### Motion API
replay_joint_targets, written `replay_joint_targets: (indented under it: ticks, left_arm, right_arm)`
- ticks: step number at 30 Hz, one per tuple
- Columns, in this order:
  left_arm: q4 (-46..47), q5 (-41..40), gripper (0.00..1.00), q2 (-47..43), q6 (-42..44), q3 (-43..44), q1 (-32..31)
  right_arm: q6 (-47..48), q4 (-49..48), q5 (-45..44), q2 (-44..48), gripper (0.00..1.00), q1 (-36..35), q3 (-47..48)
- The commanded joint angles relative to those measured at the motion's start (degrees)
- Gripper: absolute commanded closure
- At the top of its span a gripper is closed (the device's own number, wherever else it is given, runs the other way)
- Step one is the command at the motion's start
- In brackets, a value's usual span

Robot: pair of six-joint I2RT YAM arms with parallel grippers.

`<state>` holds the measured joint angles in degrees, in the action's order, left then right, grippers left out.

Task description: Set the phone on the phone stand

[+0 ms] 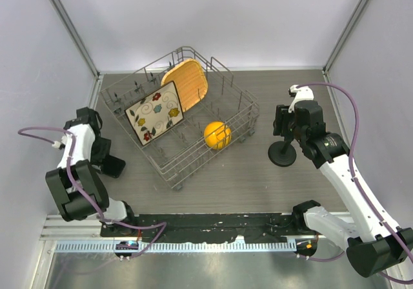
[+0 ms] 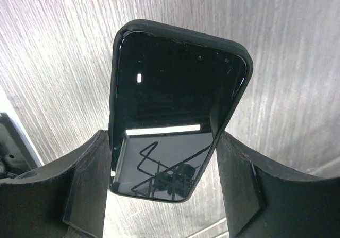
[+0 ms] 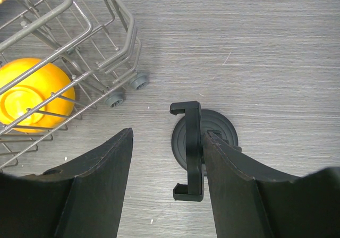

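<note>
The phone (image 2: 175, 105) is a black slab with a glossy dark face. It sits between the fingers of my left gripper (image 2: 163, 142), which press on both of its long edges. In the top view this gripper (image 1: 106, 157) holds the phone (image 1: 115, 167) low over the table at the far left. The phone stand (image 1: 282, 153) stands right of the rack. In the right wrist view its holder head (image 3: 190, 150) and disc base (image 3: 215, 129) lie between the fingers of my open right gripper (image 3: 169, 134), close to the right finger. The right gripper (image 1: 284, 124) hovers above the stand.
A wire dish rack (image 1: 245, 118) fills the table's middle and holds a floral square plate (image 1: 155, 113), a wooden plate (image 1: 187, 82) and an orange round object (image 1: 217, 135). The rack's corner (image 3: 114, 52) lies just left of the stand. Enclosure walls stand on both sides.
</note>
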<state>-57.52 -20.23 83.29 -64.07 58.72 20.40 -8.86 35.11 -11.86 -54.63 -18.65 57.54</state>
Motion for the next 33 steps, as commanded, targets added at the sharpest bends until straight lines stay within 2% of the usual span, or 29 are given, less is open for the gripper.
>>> replay_joint_targets:
  ticks: [1, 9, 15, 18, 26, 29, 33]
  left_arm:
    - [-3.0, -5.4, 1.0, -6.4, -0.1, 6.0, 1.4]
    - [-2.5, -8.8, 1.0, -13.2, 1.5, 13.5, 1.7]
    - [4.4, -3.5, 1.0, -20.1, 6.0, 17.2, 0.3]
    - [10.7, -0.1, 1.0, -22.3, 8.2, 19.1, -2.6]
    - [20.2, 2.9, 0.99, -22.7, 12.2, 27.9, -17.6]
    - [24.9, 8.2, 1.0, -22.6, 12.9, 29.5, -21.8]
    - [35.7, 16.4, 0.99, -21.8, 14.8, 28.8, -27.2]
  right_arm:
    - [0.4, -2.3, 0.8, 0.3, 0.39, -0.4, 2.2]
    - [0.4, -2.3, 0.9, -0.3, 0.39, -0.5, 2.7]
    - [0.2, -2.2, 0.7, -1.7, 0.39, -0.2, 3.2]
    - [0.2, -2.4, 0.3, -2.1, 0.39, -0.4, 3.3]
    - [0.7, -2.9, -5.7, -1.0, 0.39, -0.4, 3.5]
    - [0.8, -2.9, -7.2, -0.7, 0.39, -0.5, 4.2]
    - [0.7, -3.5, -8.4, -0.1, 0.39, -0.4, 4.0]
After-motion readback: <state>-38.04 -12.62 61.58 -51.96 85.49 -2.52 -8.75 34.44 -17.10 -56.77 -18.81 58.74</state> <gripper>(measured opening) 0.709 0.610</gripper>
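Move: The left hand, already holding the phone low over the table, has the phone stand's clamp about 67 cm to its right, 7 cm ahead and 7 cm higher. On the way, the dish rack's middle is some 31 cm right and 19 cm ahead of the left hand, the orange bowl 45 cm right and 10 cm ahead. From the right hand the clamp is about 3 cm ahead, 1 cm right and 6 cm below. Left hand lifts the held phone some 33 cm, late veering right-forward towards the phone stand, fingers tipping up. ##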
